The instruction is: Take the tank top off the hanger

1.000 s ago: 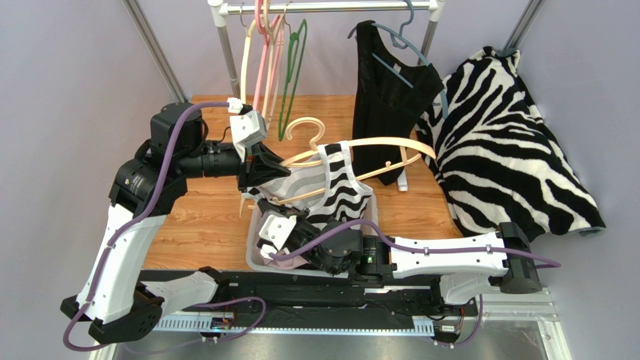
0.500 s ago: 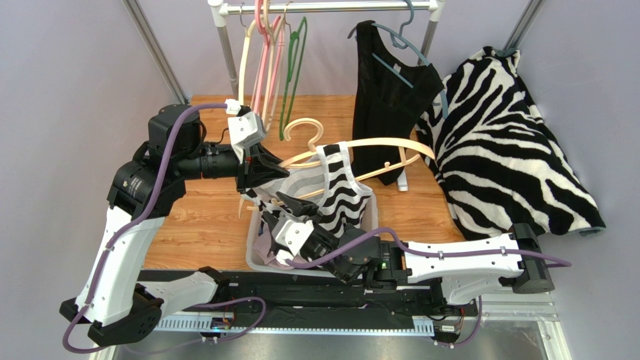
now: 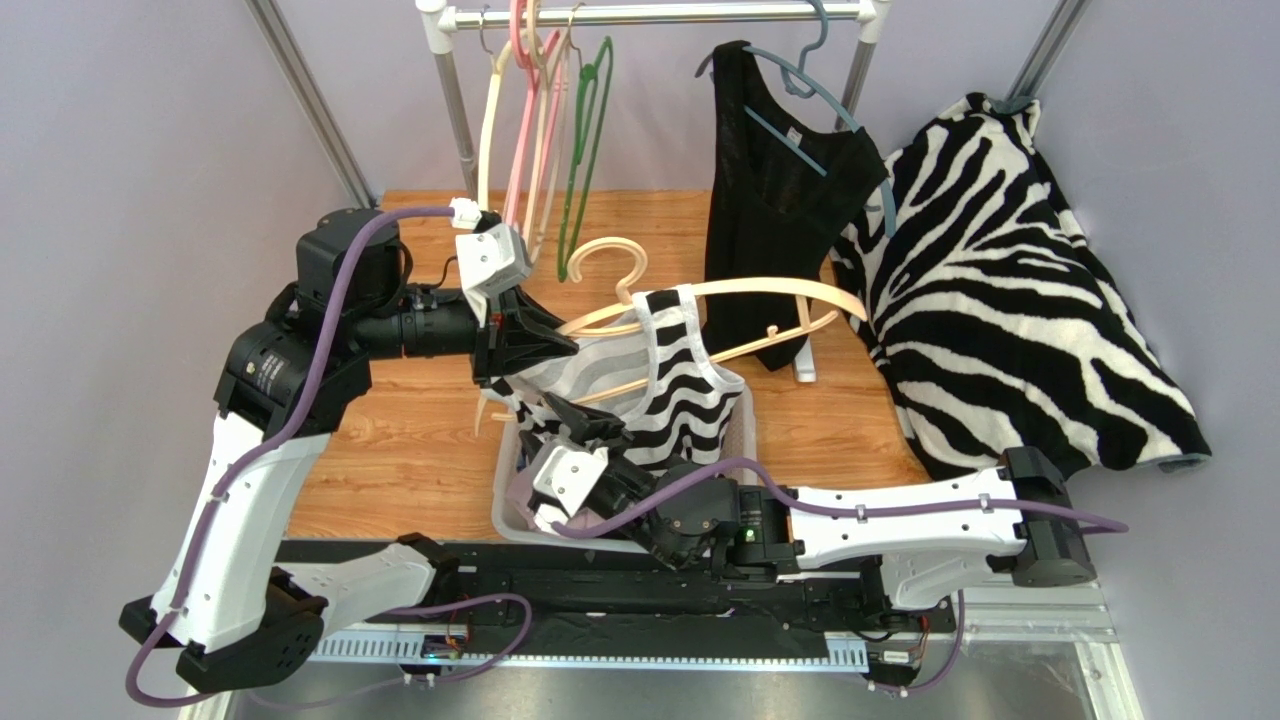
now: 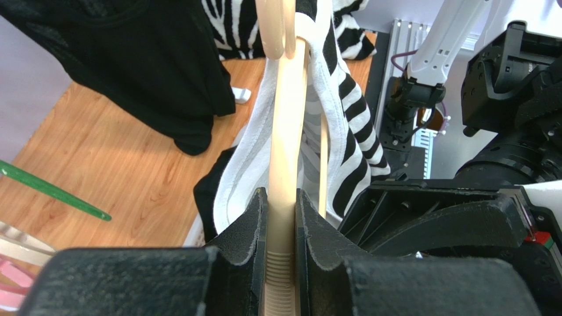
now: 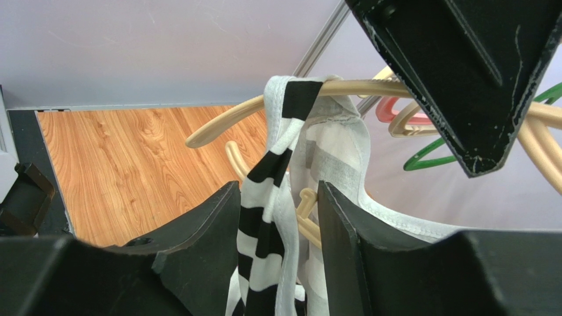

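Note:
The zebra-striped tank top [image 3: 676, 398] hangs from a cream hanger [image 3: 751, 285] held level above a grey basket [image 3: 505, 483]. My left gripper [image 3: 526, 353] is shut on the hanger's left arm; in the left wrist view its pads [image 4: 254, 217] clamp the cream bar [image 4: 285, 151], with the tank top [image 4: 343, 131] draped beyond. My right gripper [image 3: 579, 438] is just below, open. In the right wrist view a striped strap [image 5: 267, 217] hangs down between its fingers [image 5: 343, 224], looped over the hanger [image 5: 224, 125].
A black tank top [image 3: 774, 180] on a blue hanger hangs from the rack rail [image 3: 661, 12]. A large zebra cloth [image 3: 1007, 285] drapes at the right. Several empty hangers [image 3: 534, 120] hang at the rail's left. The left arm's housing [image 5: 462, 72] is close above my right gripper.
My right gripper went from shut to open and shifted slightly down and right beside the basket; the strap now hangs between its jaws. The left gripper and hanger held still.

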You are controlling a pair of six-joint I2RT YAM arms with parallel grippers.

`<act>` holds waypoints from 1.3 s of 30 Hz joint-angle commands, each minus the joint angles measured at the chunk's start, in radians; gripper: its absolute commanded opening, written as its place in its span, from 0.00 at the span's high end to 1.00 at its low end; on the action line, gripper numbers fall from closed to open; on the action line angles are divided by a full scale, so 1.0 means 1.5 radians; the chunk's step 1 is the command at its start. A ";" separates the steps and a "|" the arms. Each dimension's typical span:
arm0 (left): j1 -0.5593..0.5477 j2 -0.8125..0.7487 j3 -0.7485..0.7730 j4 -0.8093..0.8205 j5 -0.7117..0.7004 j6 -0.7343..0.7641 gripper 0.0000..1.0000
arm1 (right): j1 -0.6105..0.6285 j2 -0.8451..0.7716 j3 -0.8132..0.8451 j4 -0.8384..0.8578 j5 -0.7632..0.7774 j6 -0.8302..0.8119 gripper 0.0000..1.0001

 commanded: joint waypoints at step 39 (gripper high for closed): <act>0.006 0.001 0.018 0.056 0.021 -0.029 0.96 | 0.010 0.113 0.164 -0.076 -0.209 0.144 1.00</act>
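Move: My open right hand has the striped tank top's left strap just ahead of its fingertips, about 3 cm to its left and some 1 cm above. The hanger's left tip sits some 6 cm left, 1 cm back and 4 cm up. My left grip on the hanger is roughly 8 cm ahead, 3 cm right and 5 cm up; the other strap is about 9 cm ahead, 13 cm right and 3 cm up. From my left hand, the left strap lies about 8 cm back, 6 cm left and 4 cm down. I push my right fingers some 3.5 cm to the left onto the tank top's left strap and close them to pinch it. Then I draw it on left, back and slightly up, out past the hanger's left tip, swinging the hand roughly 15 degrees counter-clockwise. My left hand stays put and keeps its grip on the hanger. ##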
